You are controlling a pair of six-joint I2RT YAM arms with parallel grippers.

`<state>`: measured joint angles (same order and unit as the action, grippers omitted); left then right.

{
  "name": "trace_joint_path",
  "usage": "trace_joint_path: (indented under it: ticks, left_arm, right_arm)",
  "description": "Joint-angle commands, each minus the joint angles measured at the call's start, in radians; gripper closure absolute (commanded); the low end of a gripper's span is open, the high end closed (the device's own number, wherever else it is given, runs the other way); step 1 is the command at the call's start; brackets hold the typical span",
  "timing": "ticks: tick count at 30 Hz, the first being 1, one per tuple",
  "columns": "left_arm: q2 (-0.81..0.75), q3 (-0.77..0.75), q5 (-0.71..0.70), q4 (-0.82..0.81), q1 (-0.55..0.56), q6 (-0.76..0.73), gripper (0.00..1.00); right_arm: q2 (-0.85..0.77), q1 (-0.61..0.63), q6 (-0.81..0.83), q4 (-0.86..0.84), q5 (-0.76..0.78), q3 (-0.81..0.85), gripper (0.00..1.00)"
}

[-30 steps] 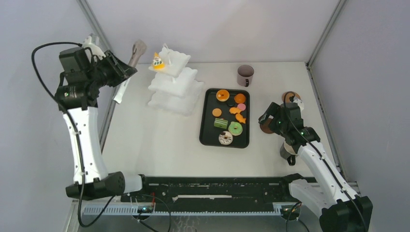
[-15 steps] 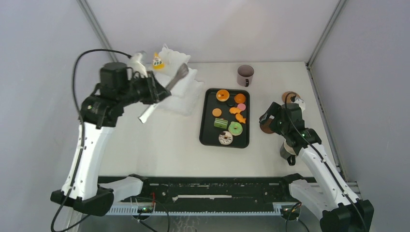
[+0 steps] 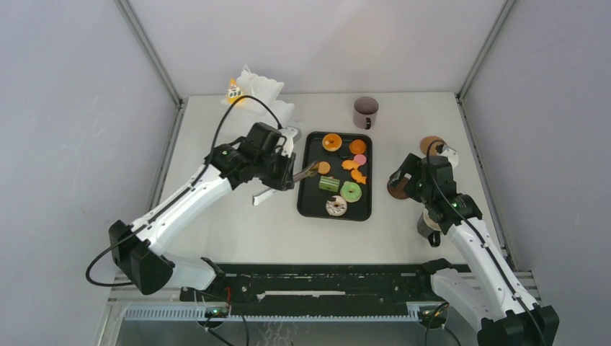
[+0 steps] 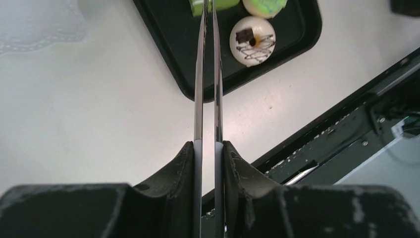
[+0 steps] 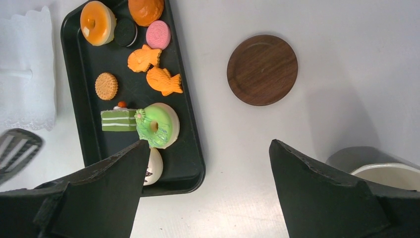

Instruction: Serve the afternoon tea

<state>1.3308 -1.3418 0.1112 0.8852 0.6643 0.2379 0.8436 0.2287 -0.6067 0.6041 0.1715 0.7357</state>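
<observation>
Several toy pastries lie on the black tray [image 3: 310, 205]: an orange doughnut [image 3: 332, 141], a green cake [image 3: 328, 183], a green doughnut [image 3: 351, 191] and a white doughnut [image 3: 336, 206]. A yellow pastry [image 3: 233, 91] sits on the white stand [image 3: 261, 88]. My left gripper [image 3: 284, 176] is shut on metal tongs [image 4: 216, 74], whose tips reach the round cookie at the tray's left side. My right gripper [image 3: 400, 184] is open and empty over the table right of the tray. One dark mug [image 3: 365, 112] stands at the back. Another mug [image 5: 386, 171] sits under the right arm.
A brown wooden coaster [image 5: 262, 69] lies on the table right of the tray, and a second coaster [image 3: 432, 144] lies further back. The left arm covers the stand's lower tiers. The cell's walls close in left and right; a black rail [image 3: 317, 281] runs along the front.
My left arm has swung from the far left by the stand down and to the right, bringing the tongs to the tray's left side. The right arm has hardly moved.
</observation>
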Motion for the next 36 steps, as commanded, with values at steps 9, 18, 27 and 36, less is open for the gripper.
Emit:
trace_joint_path:
  ticks: [9, 18, 27, 36]
  left_arm:
    - [0.057, 0.112, 0.117, -0.181, 0.071, 0.068, 0.58]
    - [0.110, 0.151, 0.111, -0.199, 0.094, 0.119, 0.51]
    - [0.125, 0.155, 0.087, -0.173, 0.099, 0.111, 0.48]
    - [0.165, 0.162, 0.106, -0.161, 0.100, 0.101, 0.46]
  right_arm:
    - [0.005, 0.001, 0.007, -0.011, 0.009, 0.034, 0.02]
    - [0.017, 0.003, 0.005, -0.010, 0.008, 0.034, 0.02]
    - [0.026, 0.005, 0.000, -0.012, 0.004, 0.034, 0.02]
    - [0.035, 0.015, -0.008, -0.015, 0.006, 0.035, 0.02]
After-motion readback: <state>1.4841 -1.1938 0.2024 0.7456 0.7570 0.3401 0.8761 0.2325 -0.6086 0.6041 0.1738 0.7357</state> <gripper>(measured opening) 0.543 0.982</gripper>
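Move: The white donut with the chocolate drizzle, in the near part of the tray, lies about 12 cm right of the left hand, level with it and some 19 cm below; that hand already holds the tongs. The green cake slice stands about 7 cm ahead of this donut and 2 cm left of it, the green donut about 4 cm ahead and 4 cm right of it. From the right hand the white donut is roughly 20 cm left, 3 cm back and 12 cm below. Towards the white donut come the tongs in the left hand, which sinks about 8 cm while drifting some 4 cm right and 3 cm back. The fingers ease from nearly closed to about half open, keeping the tongs and letting their arms spread, as the wrist tips further down; the descent almost pauses, then creeps on. ##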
